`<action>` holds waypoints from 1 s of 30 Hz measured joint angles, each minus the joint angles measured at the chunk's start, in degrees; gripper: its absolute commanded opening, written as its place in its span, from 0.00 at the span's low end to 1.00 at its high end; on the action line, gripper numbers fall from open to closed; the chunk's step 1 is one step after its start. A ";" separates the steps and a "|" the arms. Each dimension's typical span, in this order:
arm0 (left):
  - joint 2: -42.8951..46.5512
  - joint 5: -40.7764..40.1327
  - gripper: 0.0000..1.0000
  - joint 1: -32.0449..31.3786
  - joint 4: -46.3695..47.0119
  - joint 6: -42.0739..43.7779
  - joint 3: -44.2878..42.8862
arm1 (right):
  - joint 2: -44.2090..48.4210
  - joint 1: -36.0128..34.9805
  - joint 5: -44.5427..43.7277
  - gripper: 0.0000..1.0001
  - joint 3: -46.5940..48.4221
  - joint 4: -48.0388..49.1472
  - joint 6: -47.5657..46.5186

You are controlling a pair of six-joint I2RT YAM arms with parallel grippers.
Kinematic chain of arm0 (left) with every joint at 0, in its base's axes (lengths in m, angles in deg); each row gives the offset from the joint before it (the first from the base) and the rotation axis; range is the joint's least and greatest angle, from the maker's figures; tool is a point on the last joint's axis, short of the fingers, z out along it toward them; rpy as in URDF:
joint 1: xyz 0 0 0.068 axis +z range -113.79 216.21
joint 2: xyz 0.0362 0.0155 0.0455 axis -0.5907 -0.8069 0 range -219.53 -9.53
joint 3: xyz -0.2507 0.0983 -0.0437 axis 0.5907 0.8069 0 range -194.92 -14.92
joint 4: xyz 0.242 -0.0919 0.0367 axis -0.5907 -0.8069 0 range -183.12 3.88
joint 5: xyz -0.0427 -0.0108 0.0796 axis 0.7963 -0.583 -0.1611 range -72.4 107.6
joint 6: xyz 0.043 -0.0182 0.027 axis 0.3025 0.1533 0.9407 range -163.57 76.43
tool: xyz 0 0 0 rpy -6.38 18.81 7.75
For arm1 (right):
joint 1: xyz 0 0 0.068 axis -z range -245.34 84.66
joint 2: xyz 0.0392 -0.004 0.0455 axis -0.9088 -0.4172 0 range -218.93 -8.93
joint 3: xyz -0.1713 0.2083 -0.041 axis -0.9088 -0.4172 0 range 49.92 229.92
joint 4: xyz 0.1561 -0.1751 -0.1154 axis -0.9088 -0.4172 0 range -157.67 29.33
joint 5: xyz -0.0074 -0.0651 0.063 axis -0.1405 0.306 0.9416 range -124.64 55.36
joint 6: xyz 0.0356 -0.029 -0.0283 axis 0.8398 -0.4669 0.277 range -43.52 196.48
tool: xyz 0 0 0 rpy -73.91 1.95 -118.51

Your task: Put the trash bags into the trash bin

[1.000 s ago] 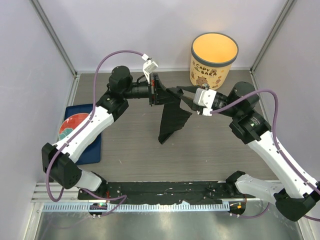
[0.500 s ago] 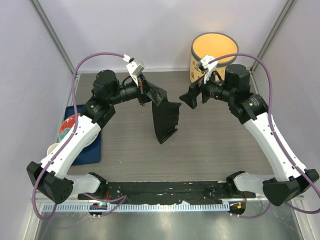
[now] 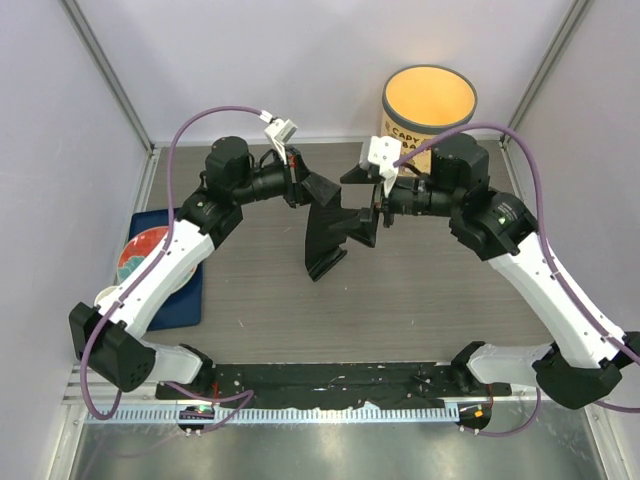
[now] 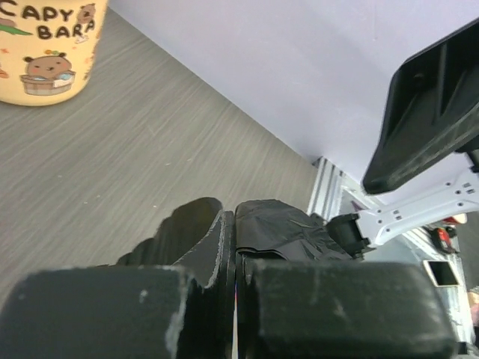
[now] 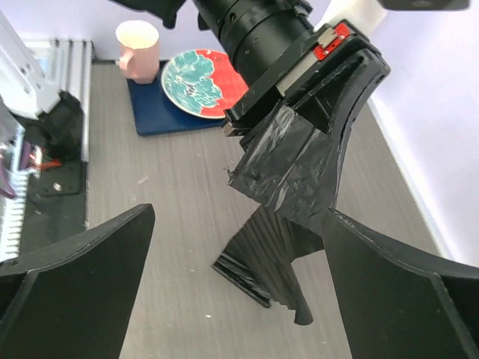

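A trash bag (image 3: pixel 325 240), a black glossy film folded into a pleated strip, hangs from my left gripper (image 3: pixel 304 187), which is shut on its top end; its lower end reaches the table. In the left wrist view the film (image 4: pixel 288 224) is pinched in my shut left gripper (image 4: pixel 236 224). My right gripper (image 3: pixel 362 200) is open just right of the bag's top. In the right wrist view the bag (image 5: pixel 292 168) hangs ahead of my open right gripper (image 5: pixel 239 217), close to the right finger. The trash bin (image 3: pixel 428 112), cream-yellow with capybara pictures, stands upright at the back right and shows in the left wrist view (image 4: pixel 45 52).
A blue mat (image 3: pixel 190 295) at the left edge holds a red and teal plate (image 3: pixel 140 250), with a beige cup (image 5: pixel 138 41) beside it. A black rail (image 3: pixel 330 380) runs along the near edge. Walls enclose the left, back and right sides.
My right gripper let go of the bag, drew back toward the bin, then swung back beside the bag's top, open. My left gripper stayed shut on the bag and shifted slightly.
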 measured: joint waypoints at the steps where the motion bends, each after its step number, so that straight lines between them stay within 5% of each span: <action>1: -0.24 0.85 0.00 0.00 0.50 -0.70 0.00 | 0.13 -0.92 -0.66 1.00 -0.48 -0.02 -2.05; 11: -0.57 7.32 0.00 -0.20 3.39 -2.99 0.00 | -2.97 -3.28 -5.01 0.97 -0.63 -1.03 -18.86; 20: -0.57 11.89 0.00 -1.33 3.50 -1.29 0.00 | -5.68 -3.30 -3.41 0.60 4.24 -2.84 -24.52; 22: -0.57 12.52 0.00 -1.51 3.02 -0.42 0.00 | -5.86 -3.30 -2.34 0.43 5.27 -3.65 -24.90; 28: -0.61 14.03 0.00 -1.57 1.55 1.27 -0.02 | -5.95 -3.30 0.76 0.22 6.29 -6.82 -24.87; 30: -0.61 14.40 0.00 -1.64 1.22 1.68 -0.02 | -6.29 -3.30 1.38 0.01 6.86 -7.82 -24.28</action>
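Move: My left hand keeps the trash bag pinched at its top edge, the rest hanging below; my right gripper stands wide open, about 5 cm back, 8 cm to the right and a little higher than the left one. From my right hand, the held bag edge lies some 4 cm ahead, 6 cm to the left and 2 cm lower. The trash bin stands roughly 32 cm ahead, 18 cm to the right and 25 cm below my right hand. I draw my left hand back about 5 cm, its wrist swinging some 15 degrees clockwise, bringing the bag towards my right gripper. My right hand goes forward and down first, rolling and dipping its fingertips, then eases back and up, ending 2 cm farther left as its fingers close most of the way around the loose bag edge just off the left fingertips. ##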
